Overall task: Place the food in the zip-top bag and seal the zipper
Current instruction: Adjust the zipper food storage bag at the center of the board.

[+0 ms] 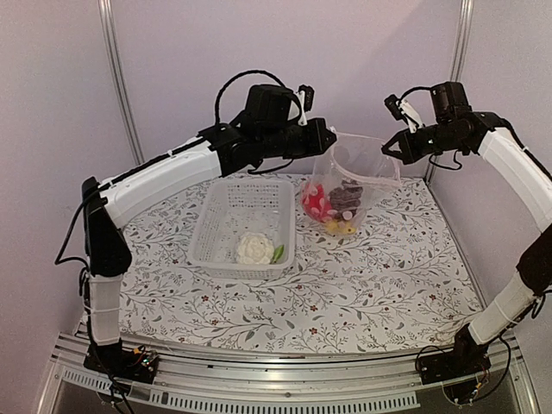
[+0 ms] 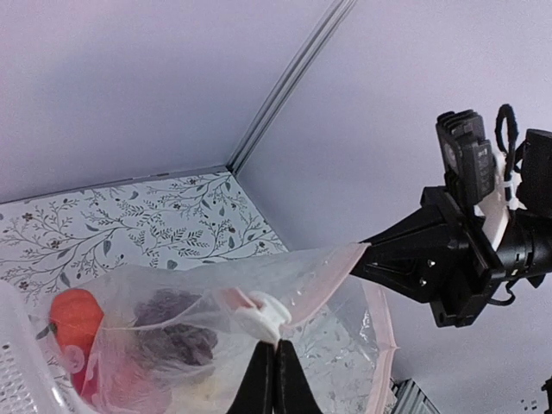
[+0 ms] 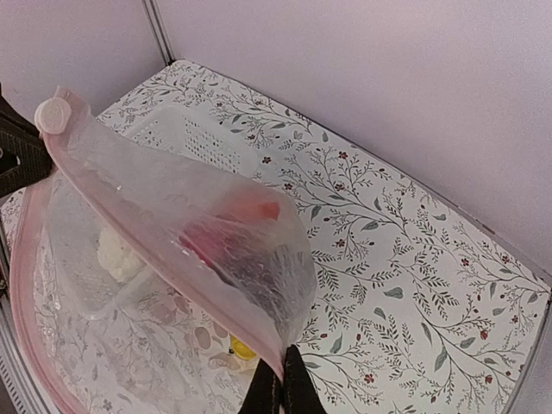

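The zip-top bag (image 1: 352, 181) hangs above the table between my two grippers, its mouth gaping. Inside lie a red fruit (image 1: 316, 203), dark grapes (image 1: 347, 197) and a yellow piece (image 1: 345, 228). My left gripper (image 2: 278, 343) is shut on the white slider (image 2: 266, 317) of the pinkish zipper (image 2: 332, 280), at the bag's left top corner. At the opposite corner my right gripper (image 3: 283, 373) is shut on the bag's edge (image 3: 272, 341). A white cauliflower (image 1: 254, 248) with a green leaf rests in the white basket (image 1: 207, 226), outside the bag.
The slotted basket sits on the floral table cover (image 1: 371, 285), left of the hanging bag. Walls and a metal corner post (image 2: 285, 86) stand close behind. The left arm (image 1: 172, 177) reaches over the basket's far side.
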`<state>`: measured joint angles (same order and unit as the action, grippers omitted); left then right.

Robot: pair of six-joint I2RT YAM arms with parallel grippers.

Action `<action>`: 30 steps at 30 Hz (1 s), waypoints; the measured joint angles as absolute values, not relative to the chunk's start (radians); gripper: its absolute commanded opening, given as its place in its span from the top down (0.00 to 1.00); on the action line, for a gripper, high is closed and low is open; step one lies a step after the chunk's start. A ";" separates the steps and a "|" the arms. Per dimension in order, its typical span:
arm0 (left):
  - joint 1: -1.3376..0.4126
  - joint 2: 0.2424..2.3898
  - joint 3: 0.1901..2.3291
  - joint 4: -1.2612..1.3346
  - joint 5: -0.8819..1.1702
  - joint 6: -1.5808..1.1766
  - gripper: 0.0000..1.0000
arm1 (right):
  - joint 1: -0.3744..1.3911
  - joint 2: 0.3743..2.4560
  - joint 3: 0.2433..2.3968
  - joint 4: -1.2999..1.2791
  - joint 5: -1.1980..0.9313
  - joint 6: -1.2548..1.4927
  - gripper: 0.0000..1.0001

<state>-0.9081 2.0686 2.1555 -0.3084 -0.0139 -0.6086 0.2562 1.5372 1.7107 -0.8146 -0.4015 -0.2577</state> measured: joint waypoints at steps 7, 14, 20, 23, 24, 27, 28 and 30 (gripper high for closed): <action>-0.883 2.112 2.129 -0.296 -0.008 -0.600 1.00 | 0.256 1.606 1.723 -0.831 -0.393 -0.258 1.00; -0.877 2.144 2.180 -0.293 0.027 -0.568 1.00 | 0.254 1.604 1.729 -0.831 -0.356 -0.258 1.00; -0.875 2.144 2.184 -0.273 0.052 -0.539 0.85 | 0.253 1.604 1.748 -0.821 -0.326 -0.259 1.00; -0.873 2.143 2.169 -0.261 0.059 -0.511 0.53 | 0.252 1.604 1.745 -0.815 -0.330 -0.259 1.00; -0.873 2.143 2.164 -0.259 0.060 -0.499 0.49 | 0.252 1.602 1.740 -0.811 -0.332 -0.260 1.00; -0.871 2.131 2.132 -0.245 0.060 -0.474 0.40 | 0.249 1.599 1.711 -0.802 -0.341 -0.262 1.00; -0.870 2.115 2.101 -0.236 0.060 -0.461 0.38 | 0.248 1.599 1.702 -0.802 -0.344 -0.262 1.00; -0.870 2.053 1.996 -0.210 0.050 -0.430 0.30 | 0.247 1.599 1.689 -0.800 -0.349 -0.262 1.00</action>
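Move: The food in the zip-top bag, whose rim both hands already hold, sags some 22 cm below the left hand, about 5 cm farther ahead and 3 cm to its right. From the right hand it lies roughly 5 cm ahead, 11 cm left and 19 cm down. The white basket stands about 5 cm ahead and 24 cm left of the left hand; the cauliflower is 20 cm left and 1 cm back, both some 30 cm below it. The loaded bag is lowered towards the table between both pinching hands: each dips about 3-4 cm while easing 2 cm forward, rises a little, then sinks again. Near the end the left fingers spread to over half open, letting go of their corner of the rim and easing slightly back while still sinking; the right fingers stay shut on theirs. ##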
